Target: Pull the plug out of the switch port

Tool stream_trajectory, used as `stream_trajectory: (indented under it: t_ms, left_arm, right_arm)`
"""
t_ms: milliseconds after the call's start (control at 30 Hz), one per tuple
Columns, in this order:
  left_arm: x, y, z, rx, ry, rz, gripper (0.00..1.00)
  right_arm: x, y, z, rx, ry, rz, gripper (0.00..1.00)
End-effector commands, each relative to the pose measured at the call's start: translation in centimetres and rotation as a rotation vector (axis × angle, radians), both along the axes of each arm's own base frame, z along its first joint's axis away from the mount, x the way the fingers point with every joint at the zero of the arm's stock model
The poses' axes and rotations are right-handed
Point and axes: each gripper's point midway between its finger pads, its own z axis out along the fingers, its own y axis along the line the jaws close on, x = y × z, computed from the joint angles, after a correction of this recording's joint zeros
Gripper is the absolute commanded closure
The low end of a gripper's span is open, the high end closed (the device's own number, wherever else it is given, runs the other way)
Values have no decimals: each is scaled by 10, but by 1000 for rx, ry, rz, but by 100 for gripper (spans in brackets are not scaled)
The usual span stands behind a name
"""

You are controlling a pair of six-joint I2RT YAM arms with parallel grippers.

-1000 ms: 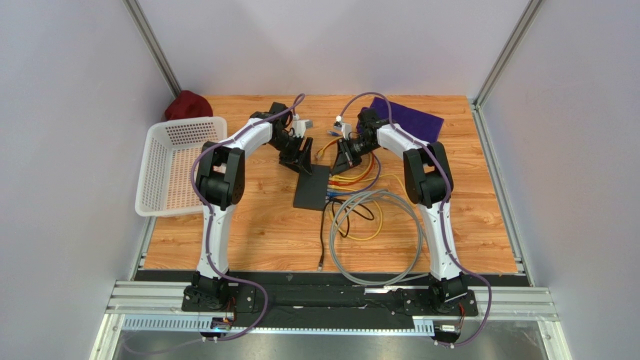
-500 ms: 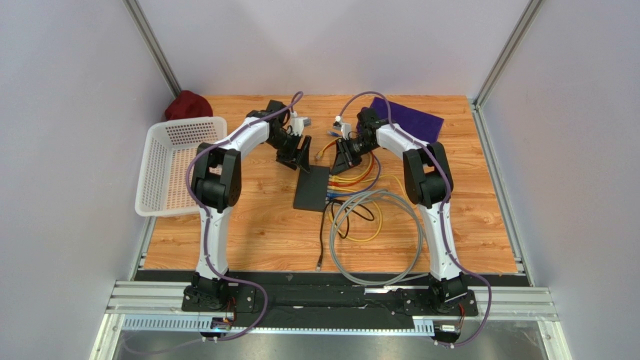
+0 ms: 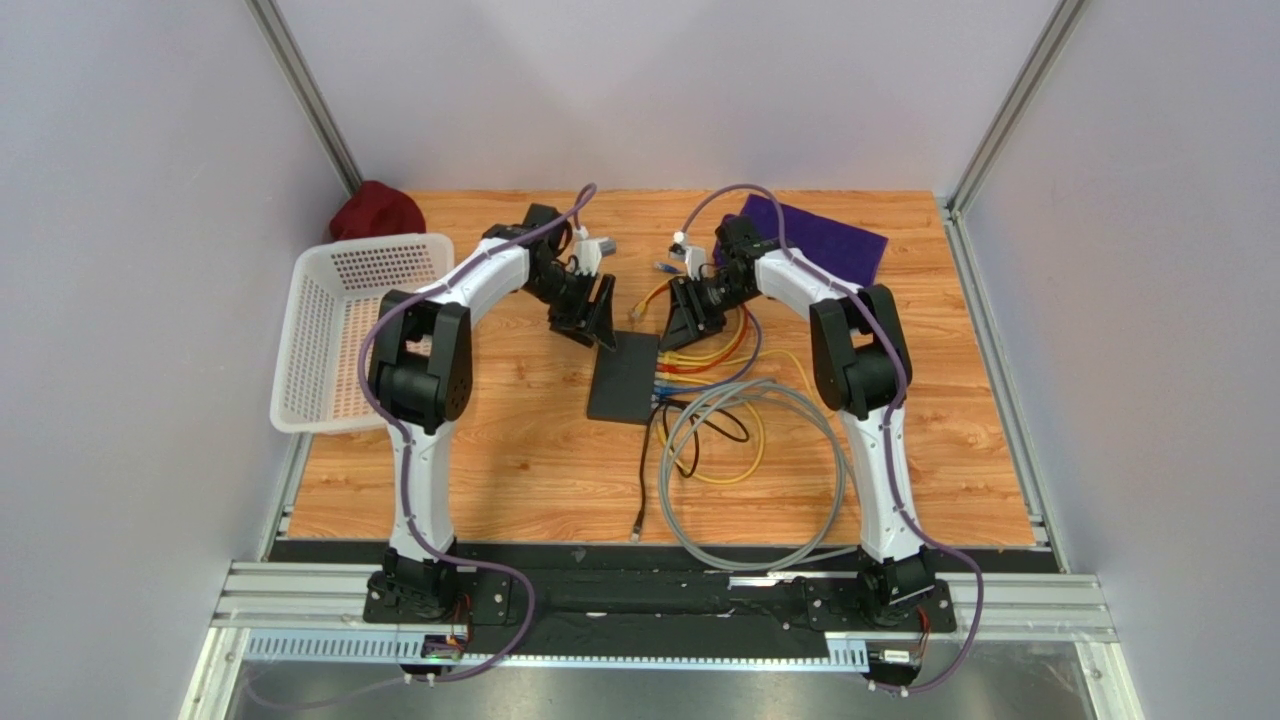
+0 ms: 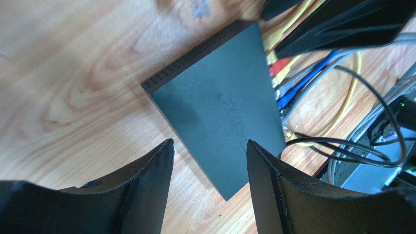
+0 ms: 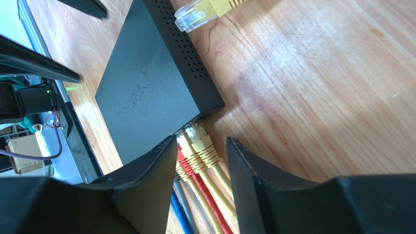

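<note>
The switch (image 3: 624, 375) is a flat matte-black box on the wooden table, also seen in both wrist views (image 4: 219, 107) (image 5: 151, 92). Yellow plugs (image 5: 202, 141), a red plug (image 5: 184, 158) and blue and grey cables sit in its ports on the right side. One loose yellow plug (image 5: 195, 13) lies on the wood beyond the switch's far corner, free of any port. My right gripper (image 5: 201, 140) hangs open just above the plugged yellow connectors, holding nothing. My left gripper (image 4: 210, 144) is open over the switch's far end, apart from it.
A white mesh basket (image 3: 361, 330) stands at the left edge, with a dark red cloth (image 3: 376, 210) behind it. A purple cloth (image 3: 819, 233) lies at the back right. Coiled grey cable (image 3: 751, 473) and yellow and black cables spread in front of the switch.
My right gripper's jaws have gone from shut to open. The left gripper has moved only slightly, staying by the switch's far end.
</note>
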Motion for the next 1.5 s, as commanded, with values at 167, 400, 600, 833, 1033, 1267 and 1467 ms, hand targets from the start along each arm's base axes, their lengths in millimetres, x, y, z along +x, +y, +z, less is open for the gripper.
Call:
stream_trajectory:
  t_ms: [167, 400, 600, 833, 1033, 1267, 1467]
  left_arm:
    - [-14, -9, -31, -6, 107, -18, 36]
    - [-14, -11, -48, 28, 134, -25, 48]
    - [-14, -13, -53, 36, 149, -32, 61]
    - [-13, -12, -56, 61, 144, -31, 64]
    - [-14, -13, -58, 70, 141, -41, 64]
    - [-13, -14, -58, 72, 134, -47, 64]
    - [-14, -14, -58, 71, 134, -49, 64]
  right_arm:
    - [-17, -26, -57, -159, 93, -46, 57]
    - [-29, -19, -56, -106, 148, 16, 61]
    - [-41, -10, -61, -121, 156, 79, 66]
    - [-41, -10, -63, -129, 164, 77, 70]
    - [-43, -9, -65, -159, 147, 86, 78]
    - [-53, -3, -65, -188, 153, 137, 76]
    - [-58, 0, -64, -187, 155, 173, 80]
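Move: The yellow plug in the switch's farthest port sits between my open right fingers, roughly 1 cm back and 1 cm below the hand point. The switch's middle is about 5 cm back and 6 cm left of that hand. A loose yellow plug lies some 5 cm ahead and 4 cm left, and the blue plug about 7 cm back. From my left hand the switch's middle is some 5 cm back, 4 cm right and 5 cm below; the yellow plug is about 10 cm right, 1 cm back. I drop my left hand about 4 cm, easing back a little and tilting some 10 degrees, down to the switch's left edge, then close those fingers partway until they pinch the case and hold it. Meanwhile my right hand shifts about 1 cm back along the port side and narrows its fingers onto the farthest yellow plug, gripping it beside the port. ##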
